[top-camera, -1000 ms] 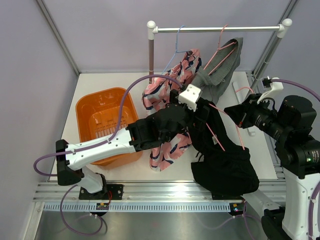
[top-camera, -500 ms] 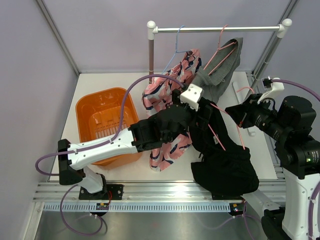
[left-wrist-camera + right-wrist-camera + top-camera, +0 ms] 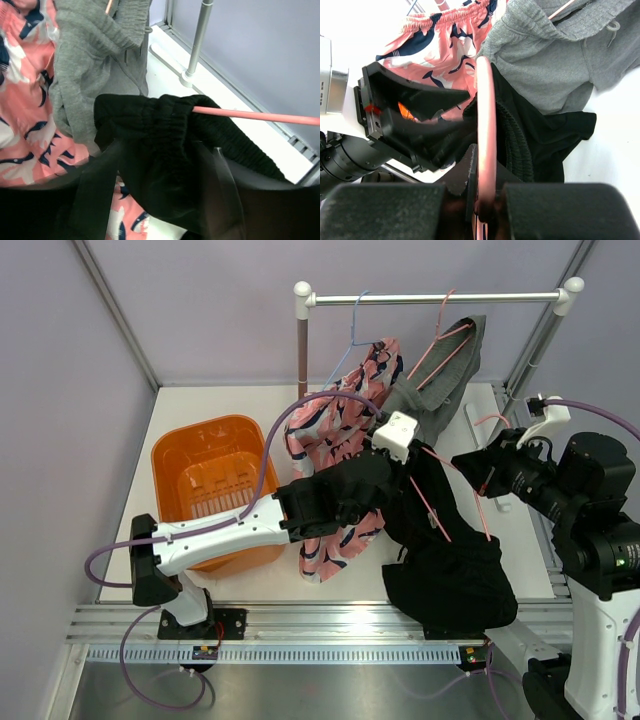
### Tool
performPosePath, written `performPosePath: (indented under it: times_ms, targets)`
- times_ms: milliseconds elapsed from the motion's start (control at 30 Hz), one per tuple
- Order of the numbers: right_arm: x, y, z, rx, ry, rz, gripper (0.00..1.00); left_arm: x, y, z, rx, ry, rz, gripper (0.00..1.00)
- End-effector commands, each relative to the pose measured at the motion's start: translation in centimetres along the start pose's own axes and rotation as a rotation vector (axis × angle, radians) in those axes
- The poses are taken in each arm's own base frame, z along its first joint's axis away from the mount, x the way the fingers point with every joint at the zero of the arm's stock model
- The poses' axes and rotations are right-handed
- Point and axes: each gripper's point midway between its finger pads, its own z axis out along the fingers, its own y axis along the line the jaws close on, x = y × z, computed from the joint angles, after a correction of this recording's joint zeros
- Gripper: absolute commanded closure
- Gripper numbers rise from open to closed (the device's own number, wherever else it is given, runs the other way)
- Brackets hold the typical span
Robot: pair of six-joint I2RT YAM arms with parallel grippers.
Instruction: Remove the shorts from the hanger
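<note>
The black shorts (image 3: 450,560) hang on a pink hanger (image 3: 462,492) held low at centre right, their legs heaped on the table's front edge. My left gripper (image 3: 405,475) is shut on the shorts' elastic waistband (image 3: 165,120), which bunches between its fingers (image 3: 95,185). The pink hanger bar (image 3: 250,115) sticks out of the waistband to the right. My right gripper (image 3: 480,475) is shut on the pink hanger (image 3: 485,125), which runs up from its jaws with the black shorts (image 3: 520,140) beside it.
Grey shorts (image 3: 445,380) on another pink hanger and pink patterned shorts (image 3: 340,410) on a blue hanger (image 3: 352,330) hang from the rail (image 3: 430,298) behind. An orange basket (image 3: 205,480) stands at the left. The rail's post (image 3: 197,45) is close beyond the shorts.
My left arm has shifted right and a little back, taking the black waistband with it along the hanger. The right arm has hardly moved.
</note>
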Motion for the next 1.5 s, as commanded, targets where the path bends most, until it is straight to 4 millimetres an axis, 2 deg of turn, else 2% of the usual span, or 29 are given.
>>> performPosePath:
  times_ms: [0,67,100,133,167,200,233,500,733,867,967,1000,1033,1067,1100,1167,1200,1267,1300,1367,1400,1433,1467]
  targets:
    - [-1.7,1.0,-1.0,-0.022,-0.064,-0.015,1.0,-4.0,1.1,-0.6,-0.07,-0.098,-0.046,0.58]
    - [-1.6,1.1,-1.1,-0.027,-0.059,-0.014,1.0,-4.2,1.7,-0.6,-0.104,-0.104,-0.035,0.73]
    - [-1.7,1.4,-1.3,-0.036,-0.061,-0.015,1.0,-4.3,2.4,-0.4,-0.144,-0.105,-0.023,0.86]
    - [-1.7,1.6,-1.5,-0.043,-0.064,-0.016,1.0,-5.1,3.0,-0.3,-0.169,-0.116,-0.028,0.94]
    - [-1.8,1.9,-1.7,-0.058,-0.067,-0.016,1.0,-5.1,3.6,-0.1,-0.193,-0.105,-0.018,1.0]
    - [-1.9,2.2,-2.0,-0.065,-0.072,-0.017,1.0,-4.9,4.0,0.3,-0.222,-0.098,-0.011,1.0]
    - [-1.8,2.3,-2.1,-0.071,-0.069,-0.017,1.0,-5.6,4.9,0.6,-0.245,-0.107,-0.02,1.0]
    - [-2.3,3.7,-4.1,-0.109,-0.095,-0.04,1.0,-5.5,8.4,3.4,-0.322,-0.086,-0.024,1.0]
    - [-2.5,5.4,-5.8,-0.179,-0.115,-0.058,1.0,-5.0,9.4,5.7,-0.29,-0.059,-0.017,1.0]
    - [-2.8,4.7,-5.8,-0.134,-0.134,-0.055,1.0,-4.2,8.7,6.4,-0.253,-0.032,-0.012,1.0]
    - [-3.2,3.7,-5.3,-0.079,-0.153,-0.041,1.0,-3.8,7.5,5.8,-0.178,-0.027,-0.033,1.0]
    - [-3.6,3.5,-5.2,-0.068,-0.169,-0.041,1.0,-4.5,6.3,4.8,-0.115,-0.042,-0.038,1.0]
    - [-3.8,2.8,-4.9,-0.037,-0.182,-0.034,1.0,-3.9,5.5,4.5,-0.08,-0.046,-0.033,1.0]
    - [-3.7,2.2,-4.3,-0.016,-0.178,-0.019,1.0,-4.1,4.7,3.9,-0.04,-0.059,-0.008,1.0]
    - [-4.2,2.1,-4.0,-0.009,-0.198,-0.019,1.0,-4.1,2.5,2.8,0.04,-0.063,0.009,1.0]
    - [-4.3,1.1,-2.9,0.022,-0.204,0.003,1.0,-4.5,0.3,0.7,0.152,-0.065,0.057,1.0]
    - [-5.0,1.1,-2.6,0.022,-0.231,-0.001,1.0,-4.2,-2.2,-0.6,0.251,-0.055,0.084,1.0]
    - [-5.4,0.2,-1.7,0.057,-0.25,0.015,1.0,-3.7,-4.2,-2.8,0.337,-0.041,0.16,1.0]
    - [-6.2,0.0,-1.6,0.064,-0.28,0.013,1.0,-3.1,-6.4,-4.4,0.413,-0.037,0.206,1.0]
    - [-7.0,-0.5,-0.8,0.087,-0.297,0.025,1.0,-2.3,-8.0,-6.7,0.492,-0.027,0.285,1.0]
    - [-7.7,-0.6,-0.5,0.089,-0.318,0.024,1.0,-1.3,-10.0,-8.5,0.572,-0.017,0.317,1.0]
    - [-8.1,-0.9,-0.4,0.103,-0.332,0.028,1.0,-0.7,-10.7,-9.6,0.608,-0.004,0.341,1.0]
    - [-8.6,-1.0,0.0,0.107,-0.341,0.032,1.0,-0.7,-11.7,-11.6,0.67,-0.015,0.364,1.0]
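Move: The black shorts' left waistband corner lies practically between the left gripper's half-shut fingertips, about 2 cm ahead, 1 cm right and 1 cm lower; from the right gripper it is roughly 8 cm left, 2 cm ahead and 6 cm below. From the left gripper, the pink hanger's gripped neck is some 8 cm right, level in reach and 6 cm above. The grey shorts hang about 13 cm ahead, straight out and 3 cm lower, the patterned shorts roughly 11 cm left, 5 cm ahead and 8 cm lower. Finish closing the left gripper on the black waistband, push it forward about 9 cm past the end of the hanger's shoulder, then sweep it back towards the bases some 20 cm, drifting right and swinging clockwise. Keep the right gripper shut on the hanger, drawing it back and up a few centimetres, tipped slightly upward, then bring it forward again against the pull. ##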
